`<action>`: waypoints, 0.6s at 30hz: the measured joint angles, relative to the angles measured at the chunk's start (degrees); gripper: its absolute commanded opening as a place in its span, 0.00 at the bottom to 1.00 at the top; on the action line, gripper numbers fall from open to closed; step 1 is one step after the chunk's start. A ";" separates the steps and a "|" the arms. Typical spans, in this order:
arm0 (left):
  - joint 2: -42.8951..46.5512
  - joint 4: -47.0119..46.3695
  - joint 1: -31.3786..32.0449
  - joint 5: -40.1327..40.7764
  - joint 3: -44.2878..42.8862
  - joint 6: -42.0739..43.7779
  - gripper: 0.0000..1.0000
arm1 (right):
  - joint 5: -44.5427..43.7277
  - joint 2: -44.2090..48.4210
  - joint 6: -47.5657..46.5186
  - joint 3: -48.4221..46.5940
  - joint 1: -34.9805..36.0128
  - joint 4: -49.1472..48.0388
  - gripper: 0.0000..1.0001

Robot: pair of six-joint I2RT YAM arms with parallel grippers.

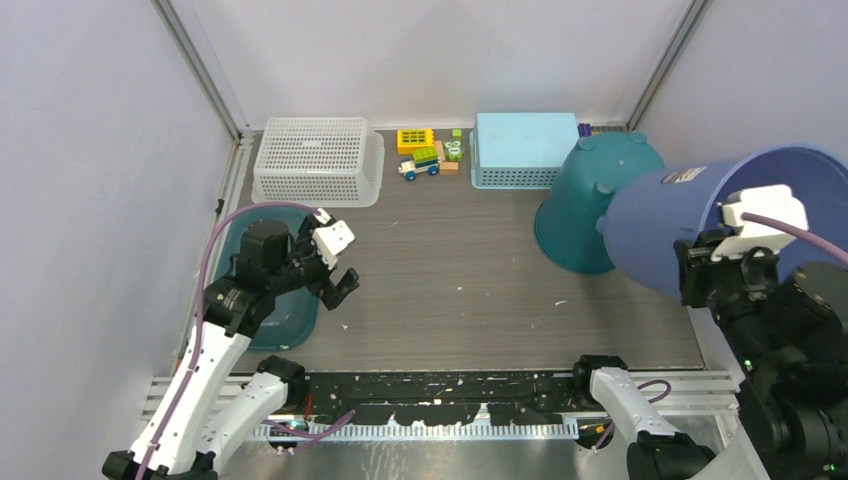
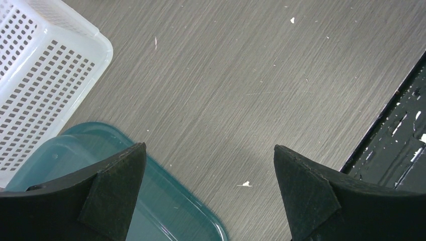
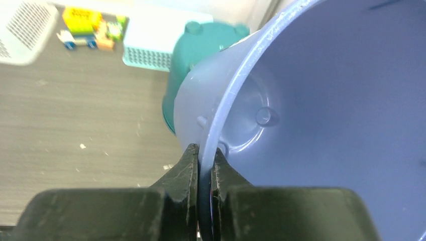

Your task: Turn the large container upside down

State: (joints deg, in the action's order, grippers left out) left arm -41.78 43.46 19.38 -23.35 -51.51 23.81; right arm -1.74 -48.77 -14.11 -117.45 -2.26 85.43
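The large container is a blue-grey bucket point(image 1: 665, 215), lifted off the table at the right and tipped on its side, its mouth facing the near right. My right gripper point(image 1: 705, 262) is shut on its rim. In the right wrist view the thin rim of the bucket point(image 3: 326, 100) runs between the two fingers of the right gripper point(image 3: 203, 153), one inside the wall and one outside. My left gripper point(image 1: 335, 275) hovers open at the left of the table. The left wrist view shows nothing between the fingers of the left gripper point(image 2: 210, 155).
A teal bucket point(image 1: 585, 205) stands upside down just behind and left of the held one. A white basket point(image 1: 318, 160), toy blocks point(image 1: 428, 152) and a light blue basket point(image 1: 522, 150) line the back. A teal tray point(image 1: 290, 320) lies under the left arm.
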 measured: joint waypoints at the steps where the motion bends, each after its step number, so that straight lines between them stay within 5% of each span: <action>1: -0.09 0.33 0.00 -0.37 -0.13 0.31 1.00 | 2.03 -1.22 0.39 -3.85 -1.20 0.42 0.01; 9: -1.31 2.69 0.00 -1.88 -2.49 1.09 1.00 | 21.46 -2.03 6.14 -16.55 -7.37 -3.89 0.01; 13: -2.14 3.41 0.00 -1.75 -4.28 1.40 1.00 | 37.35 -1.01 16.90 -9.25 -10.03 -13.88 0.01; 18: -2.69 4.63 0.00 0.26 -7.61 1.81 1.00 | 53.40 -3.23 38.73 9.64 -12.37 -39.39 0.01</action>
State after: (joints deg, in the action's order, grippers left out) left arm -44.47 48.10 19.38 -23.09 -59.11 25.63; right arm 51.66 -52.01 24.62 -107.81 -14.63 46.04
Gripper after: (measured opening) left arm 0.996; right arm 0.116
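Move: Above the near right of the table, the right hand already grips the purple-blue container by its rim. The bare middle of the table lies about 18 cm ahead of the hand, 34 cm to its left and some 45 cm below. The overturned teal container stands roughly 28 cm ahead, 5 cm left and 32 cm below; the light-blue basket, 43 cm ahead, 19 cm left, 40 cm below. From the left hand, the bare middle is about 8 cm ahead, 23 cm right, 22 cm below. Lifting the held container about 10 cm, the right hand draws back slightly, then sweeps 13 cm left and curves forward, ending some 5 cm farther out than it began. The wrist swings counter-clockwise and rolls its left side up, each by roughly 35 degrees, also tipping up, while the fingers keep their pinch on the rim. The open left hand rises 3 cm. ##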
